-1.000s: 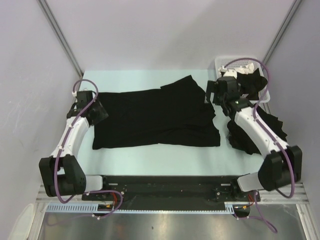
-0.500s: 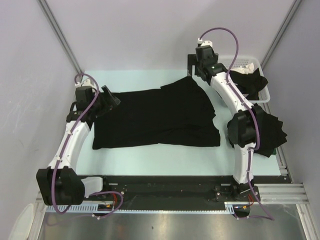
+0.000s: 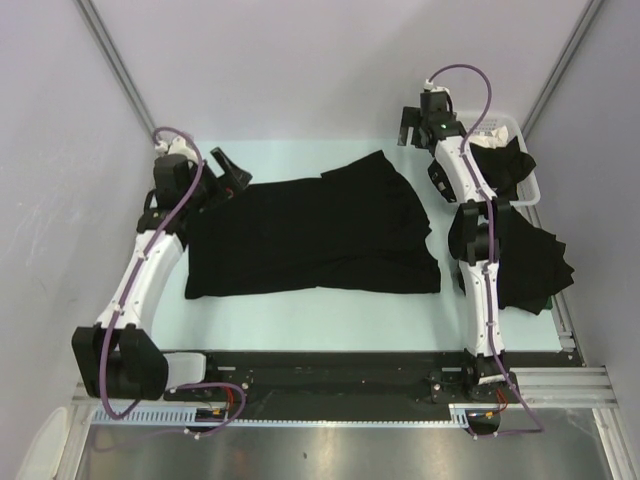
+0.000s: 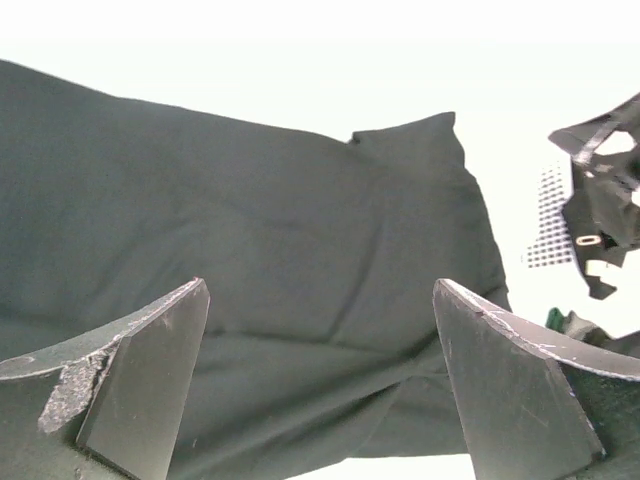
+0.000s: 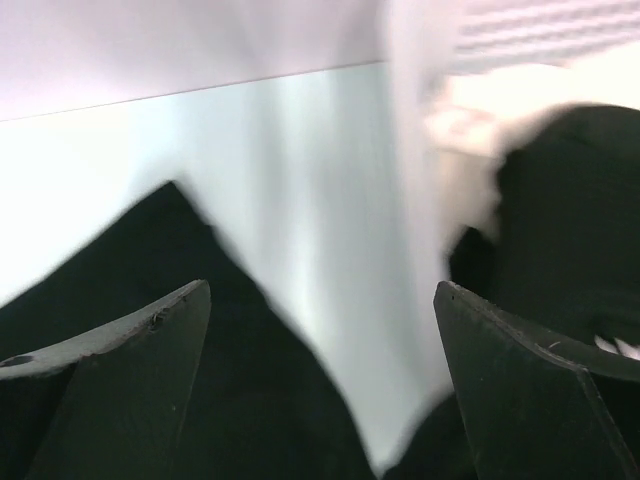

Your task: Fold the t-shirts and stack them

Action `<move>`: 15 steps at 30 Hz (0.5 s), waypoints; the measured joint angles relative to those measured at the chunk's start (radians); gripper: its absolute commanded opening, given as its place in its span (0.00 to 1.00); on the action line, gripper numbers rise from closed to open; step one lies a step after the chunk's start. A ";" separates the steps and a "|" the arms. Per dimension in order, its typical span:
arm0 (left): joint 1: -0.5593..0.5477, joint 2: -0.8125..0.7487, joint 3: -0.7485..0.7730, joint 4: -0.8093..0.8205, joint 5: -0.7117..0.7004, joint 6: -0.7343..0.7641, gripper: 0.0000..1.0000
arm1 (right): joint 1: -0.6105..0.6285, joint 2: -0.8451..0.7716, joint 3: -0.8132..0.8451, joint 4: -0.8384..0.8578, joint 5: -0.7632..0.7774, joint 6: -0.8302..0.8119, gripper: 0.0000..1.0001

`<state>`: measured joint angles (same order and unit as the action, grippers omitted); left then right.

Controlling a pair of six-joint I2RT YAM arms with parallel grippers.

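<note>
One black t-shirt point(image 3: 310, 235) lies spread flat across the middle of the table, a sleeve pointing to the back right. My left gripper point(image 3: 232, 175) hangs open just off its left back corner; in the left wrist view the cloth point(image 4: 280, 220) fills the space beyond the open left gripper point(image 4: 320, 290), which holds nothing. My right gripper point(image 3: 412, 125) is raised at the back, between that sleeve and the basket, open and empty. In the blurred right wrist view the right gripper point(image 5: 322, 288) has the sleeve point(image 5: 150, 270) on its left. More black t-shirts lie heaped point(image 3: 535, 265) at the right edge.
A white slotted basket point(image 3: 500, 125) stands at the back right corner with a black shirt point(image 3: 505, 165) hanging over its rim; the basket point(image 5: 540, 30) also shows in the right wrist view. Grey walls close in the back and both sides.
The left gripper has opened wide and risen off the shirt's left edge. The right arm has swung down and back from beside the basket to the table's back edge.
</note>
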<state>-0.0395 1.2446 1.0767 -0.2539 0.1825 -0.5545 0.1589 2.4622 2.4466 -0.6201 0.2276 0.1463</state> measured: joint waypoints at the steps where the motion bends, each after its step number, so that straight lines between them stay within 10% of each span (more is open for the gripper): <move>1: -0.002 0.020 0.031 -0.001 0.011 0.009 1.00 | 0.002 0.021 0.023 0.002 -0.023 0.000 1.00; 15: -0.072 0.110 0.098 -0.045 0.065 0.071 1.00 | 0.019 0.196 0.131 0.121 -0.268 0.031 0.99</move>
<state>-0.1112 1.3544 1.1748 -0.2985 0.2474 -0.4839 0.1776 2.6583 2.5778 -0.4992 -0.0402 0.1772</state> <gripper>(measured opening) 0.994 0.994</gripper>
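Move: The t-shirt's far right corner lies about 12 cm to the right hand's left, 10 cm farther out and 15 cm below. The basket's middle is roughly 16 cm to the right of that hand, level with it and 11 cm down; the notch in the shirt's far edge is some 18 cm left of the corner and 11 cm nearer. From the left hand the same corner is about 35 cm ahead, 36 cm right and 25 cm below. The t-shirt's far right corner is what the right hand, open and empty, closes in on: it travels about 7 cm left, away from the basket, sinking some 5 cm and easing a little forward, while the wrist turns roughly 15 degrees, mostly counter-clockwise. High over the shirt, the wide-open left hand drifts about 4 cm right, first rising slightly then sinking back, turning a little clockwise. ##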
